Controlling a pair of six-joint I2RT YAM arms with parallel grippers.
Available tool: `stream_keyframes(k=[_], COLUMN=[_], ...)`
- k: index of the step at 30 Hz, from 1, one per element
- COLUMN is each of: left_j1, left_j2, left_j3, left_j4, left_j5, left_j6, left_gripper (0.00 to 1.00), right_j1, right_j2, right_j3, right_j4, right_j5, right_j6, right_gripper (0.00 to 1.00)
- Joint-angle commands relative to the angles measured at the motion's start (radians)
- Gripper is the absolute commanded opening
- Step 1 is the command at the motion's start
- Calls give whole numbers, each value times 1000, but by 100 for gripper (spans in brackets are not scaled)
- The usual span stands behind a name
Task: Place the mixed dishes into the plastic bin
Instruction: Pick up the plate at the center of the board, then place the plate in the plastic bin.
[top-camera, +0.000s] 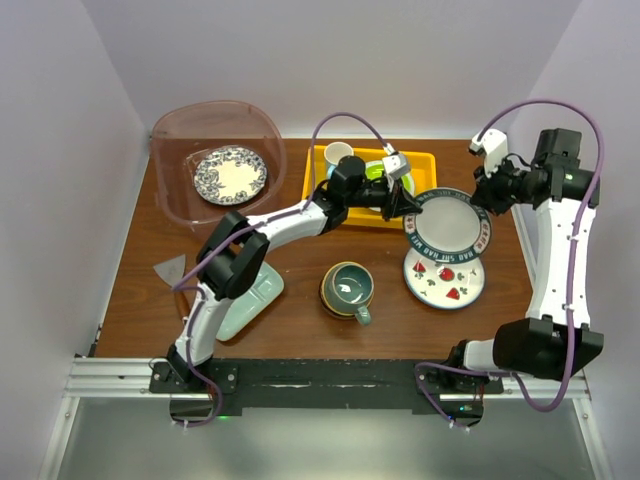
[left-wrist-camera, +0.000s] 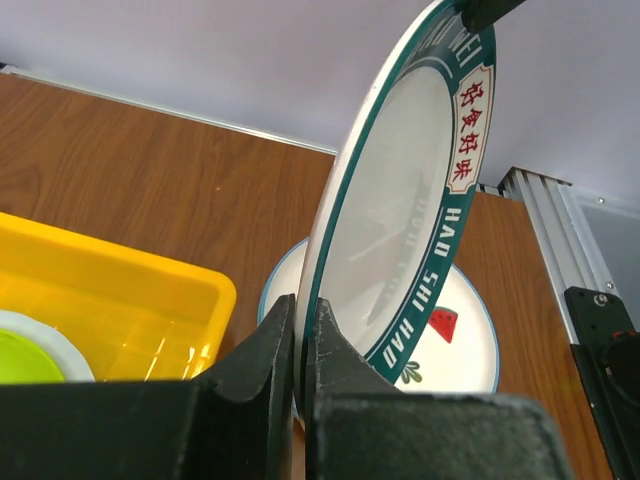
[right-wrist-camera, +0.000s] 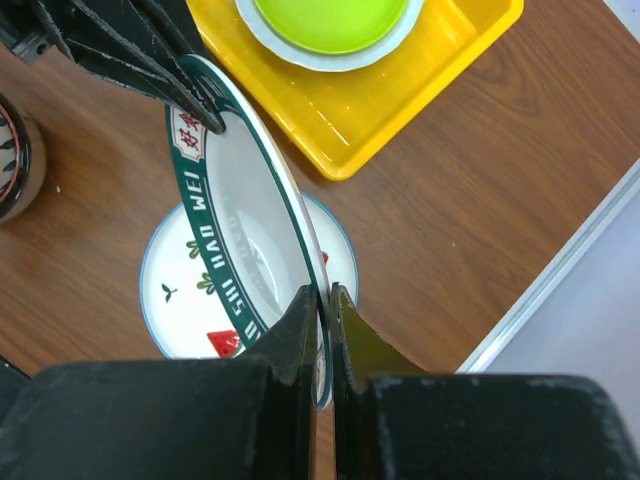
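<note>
A white plate with a dark green lettered rim hangs tilted above the table, held from both sides. My left gripper is shut on its left rim, and my right gripper is shut on its right rim. The same green-rimmed plate stands on edge in both wrist views. Under it lies a white plate with red watermelon marks. A teal mug in a striped bowl sits mid-table. The plastic bin at the back left holds a blue floral plate.
A yellow tray behind the held plate carries a lime-green plate and a small white cup. A pale green tray lies under the left arm. A grey wedge-shaped thing rests at the left edge.
</note>
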Motion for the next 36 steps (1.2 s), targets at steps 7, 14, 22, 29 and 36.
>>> stream_keyframes(k=[7, 14, 22, 29, 36], left_j1=[100, 221, 333, 436, 485], left_j2=[-255, -466, -756, -965, -1100], left_j3=[-114, -208, -350, -458, -502], left_j4=[186, -6, -254, -375, -500], left_j5=[-99, -131, -230, -334, -447], left_j6=[-301, -403, -329, -261, -214], left_gripper=[0, 0, 0, 0, 0], right_j1=[8, 2, -5, -7, -8], right_j2=[29, 37, -48, -59, -31], right_j3=[164, 233, 58, -38, -112], right_j4=[16, 87, 340, 407, 432], right_j5=[-152, -256, -155, -113, -218], right_j6=[244, 408, 607, 706, 709], right_gripper=[48, 91, 98, 98, 98])
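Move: The green-rimmed plate is already pinched at both rims. From the left hand, the plastic bin lies about 43 cm left and 16 cm farther out, 13 cm lower; the yellow tray 15 cm ahead and 9 cm left, the light-blue mug 20 cm ahead and 16 cm left, both well below. The watermelon plate lies on the board, roughly 5 cm left of the right hand, neither ahead nor back, and some 27 cm below. The green-rimmed plate passes wholly to the left hand, which keeps its rim pinched and carries it about 32 cm left and 18 cm up towards the bin, swinging forward slightly and back on the way and turning nearly 50 degrees counter-clockwise. The right fingers open wide and let go of the other rim as that hand rises about 8 cm, drifting left and forward, then sinks partway and rolls its left side up. ##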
